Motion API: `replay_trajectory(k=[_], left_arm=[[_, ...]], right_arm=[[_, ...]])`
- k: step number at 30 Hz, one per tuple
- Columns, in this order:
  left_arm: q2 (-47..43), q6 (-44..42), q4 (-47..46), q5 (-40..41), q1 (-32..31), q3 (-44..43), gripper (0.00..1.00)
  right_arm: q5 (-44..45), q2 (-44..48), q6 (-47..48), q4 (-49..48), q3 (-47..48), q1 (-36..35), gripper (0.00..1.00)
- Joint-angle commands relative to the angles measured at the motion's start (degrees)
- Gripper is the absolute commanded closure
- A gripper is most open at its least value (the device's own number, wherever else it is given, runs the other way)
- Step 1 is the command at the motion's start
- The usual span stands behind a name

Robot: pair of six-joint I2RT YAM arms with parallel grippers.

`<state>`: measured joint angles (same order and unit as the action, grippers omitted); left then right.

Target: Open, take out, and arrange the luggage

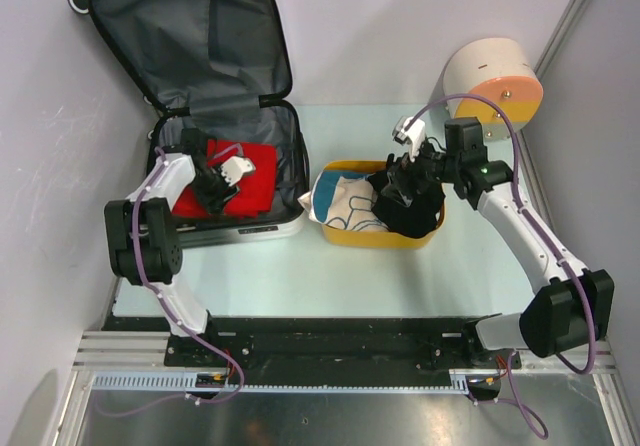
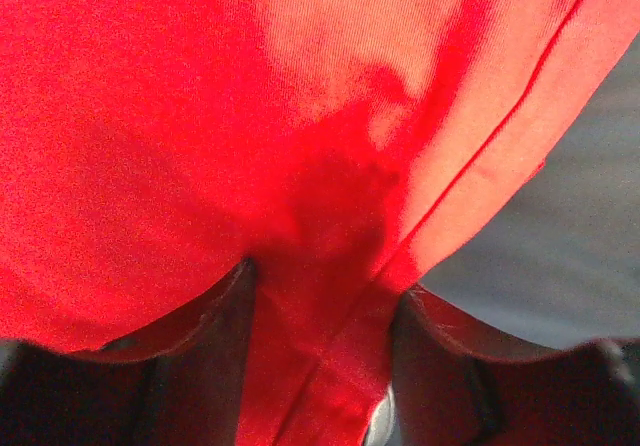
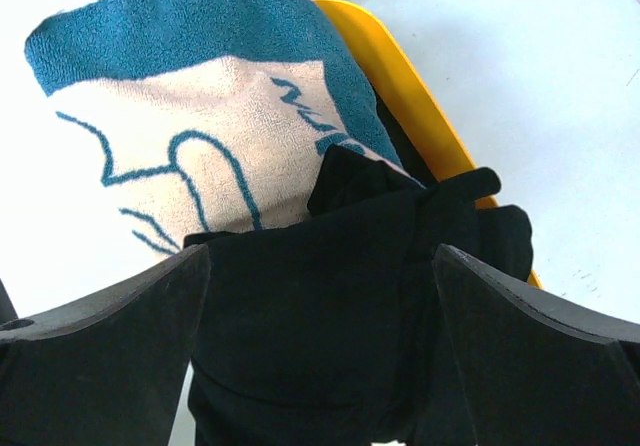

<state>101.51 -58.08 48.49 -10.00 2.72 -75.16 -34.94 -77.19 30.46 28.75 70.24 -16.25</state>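
The luggage [image 1: 190, 56] lies open at the back left, lid raised, dark grey lining showing. A red cloth [image 1: 262, 181] lies in its lower half. My left gripper [image 1: 222, 188] is down on this red cloth [image 2: 300, 116], and a raised fold of it fills the gap between the fingers [image 2: 200, 366] of the left gripper [image 2: 325, 296]. My right gripper [image 1: 397, 186] hovers over the yellow basket [image 1: 375, 238], open. The right gripper [image 3: 320, 276] has its jaws wide on either side of a black garment [image 3: 320, 306], not pinching it.
The yellow basket [image 3: 400, 76] also holds a cream towel with teal print [image 3: 200, 116], seen beside the black garment [image 1: 415, 216] as the towel [image 1: 345, 201]. A round cream-and-orange box [image 1: 495, 81] stands at the back right. White walls close in on both sides.
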Motion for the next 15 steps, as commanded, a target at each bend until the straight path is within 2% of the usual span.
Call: replay_trajectory(k=[1,3,4,7,15], left_arm=[[2.1,5.9,-3.4,-10.4,-0.3,-4.9,0.63],[2.5,11.7,-3.7,-13.2,-0.1,-8.6,0.77],[2.6,13.6,-3.8,-13.9,-0.1,-9.8,0.88],[3.3,19.8,-4.2,-15.8,-0.2,-13.6,1.00],[0.3,19.6,-4.3,-16.7,0.2,-12.9,1.00]], right_arm=[[-1.4,-1.1,-3.7,-4.4,2.6,0.5,0.00],[-1.6,-1.5,-4.3,-5.0,2.8,0.6,0.01],[-1.8,-1.7,-4.5,-5.5,2.9,0.6,0.01],[-2.2,-2.0,-4.8,-6.2,3.2,0.6,0.01],[-3.0,-2.3,-7.4,-8.8,3.3,0.7,0.01]])
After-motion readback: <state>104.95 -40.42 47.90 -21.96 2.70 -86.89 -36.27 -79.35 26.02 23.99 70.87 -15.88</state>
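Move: The red cloth lies right under the left hand, its near part between the open fingers and its middle about 6 cm ahead, 3 cm right and 2 cm lower. The suitcase's near rim runs some 6 cm back and 5 cm right, its right wall about 7 cm ahead and 20 cm right; the blue-edged towel in the basket is roughly level ahead-wise, 31 cm right. From the right hand, the cloth lies about 43 cm left, 7 cm ahead and 18 cm lower. The left fingers shut on the red cloth's near part and pull it forward, up and right, about 5 cm forward. ##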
